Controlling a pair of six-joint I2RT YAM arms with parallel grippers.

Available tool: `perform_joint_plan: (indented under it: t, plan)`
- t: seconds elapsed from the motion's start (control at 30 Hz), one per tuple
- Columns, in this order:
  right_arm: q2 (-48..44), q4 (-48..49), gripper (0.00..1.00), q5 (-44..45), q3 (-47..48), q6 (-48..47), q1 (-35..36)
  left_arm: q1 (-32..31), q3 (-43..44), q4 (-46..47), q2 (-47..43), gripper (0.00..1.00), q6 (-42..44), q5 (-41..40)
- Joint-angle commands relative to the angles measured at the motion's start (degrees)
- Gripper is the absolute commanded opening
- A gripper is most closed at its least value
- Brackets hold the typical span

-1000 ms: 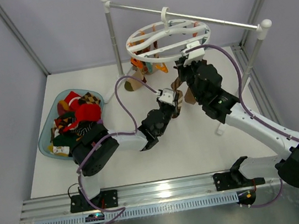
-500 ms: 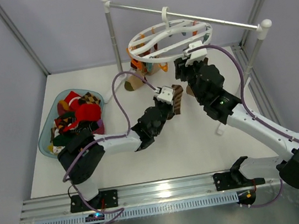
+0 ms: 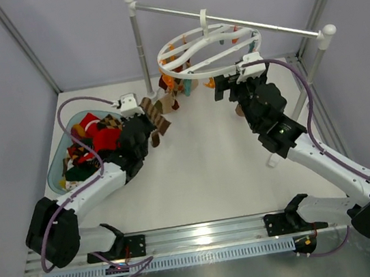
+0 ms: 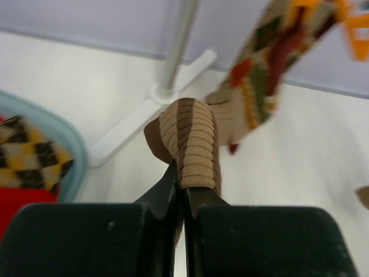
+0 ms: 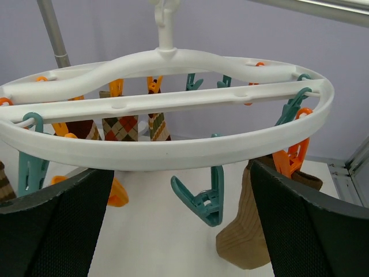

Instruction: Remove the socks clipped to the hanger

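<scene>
The white ring hanger (image 3: 207,39) hangs by its hook from the rail. Argyle and orange socks (image 3: 174,88) stay clipped at its left side. In the right wrist view the hanger (image 5: 167,151) fills the frame, with argyle socks (image 5: 120,127) at the back and a tan sock (image 5: 248,236) hanging from an orange clip (image 5: 291,157). An empty teal clip (image 5: 204,199) sits between the fingers of my open right gripper (image 5: 181,231), just under the rim. My left gripper (image 4: 183,193) is shut on a brown-and-tan striped sock (image 4: 190,144), beside the basin (image 3: 55,172).
The teal basin (image 4: 78,164) holds a pile of red, orange and argyle socks (image 3: 96,140). The white rail stand's left post (image 3: 139,48) and foot (image 4: 144,118) stand close behind my left gripper (image 3: 147,114). Its right post (image 3: 313,69) is beside my right arm.
My left arm swung left from the table's middle to the basin, carrying the striped sock off the hanger. My right gripper opened wide and stayed at the hanger's rim.
</scene>
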Motion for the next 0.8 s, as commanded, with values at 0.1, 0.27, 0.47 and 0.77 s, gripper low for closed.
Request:
perform_joint_plan:
  t: [0.1, 0.27, 0.47, 0.77]
  plan:
    - [-3.3, 1.8, 1.00, -0.7, -1.1, 0.8, -0.2, 3.5, -2.1, -7.2, -3.2, 0.00, -5.6, -17.9]
    - [-3.3, 1.7, 1.00, -1.2, -1.1, 0.8, -0.1, 8.6, -9.6, 3.5, -12.0, 0.00, -6.7, -22.3]
    - [-3.1, 1.4, 1.00, -2.7, -0.8, 0.9, -0.1, 16.8, -8.2, 3.1, -14.2, 0.00, -4.0, -24.6]
    - [-3.5, 1.4, 1.00, -2.6, -1.1, 1.0, -0.1, 26.1, -11.0, 4.8, -4.0, 0.00, -13.3, -20.3]
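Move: The striped sock is already pinched in my left hand, and the basket's middle lies some 27 cm to its left, about 3 cm back and 18 cm below. In the basket, the checkered sock is roughly 18 cm left and 6 cm ahead. The stand's left foot is about 18 cm ahead, barely to the left and 23 cm down. From my right hand the basket's middle is about 57 cm left, level, and 33 cm below. I sweep my left hand fast to the left, about 24 cm, carrying the striped sock away from the hanger and in over the basket. I dip a few centimetres at first, rise again, then start sinking at the end, while swinging the wrist some 45 degrees counter-clockwise. My fingers stay shut on the sock. ##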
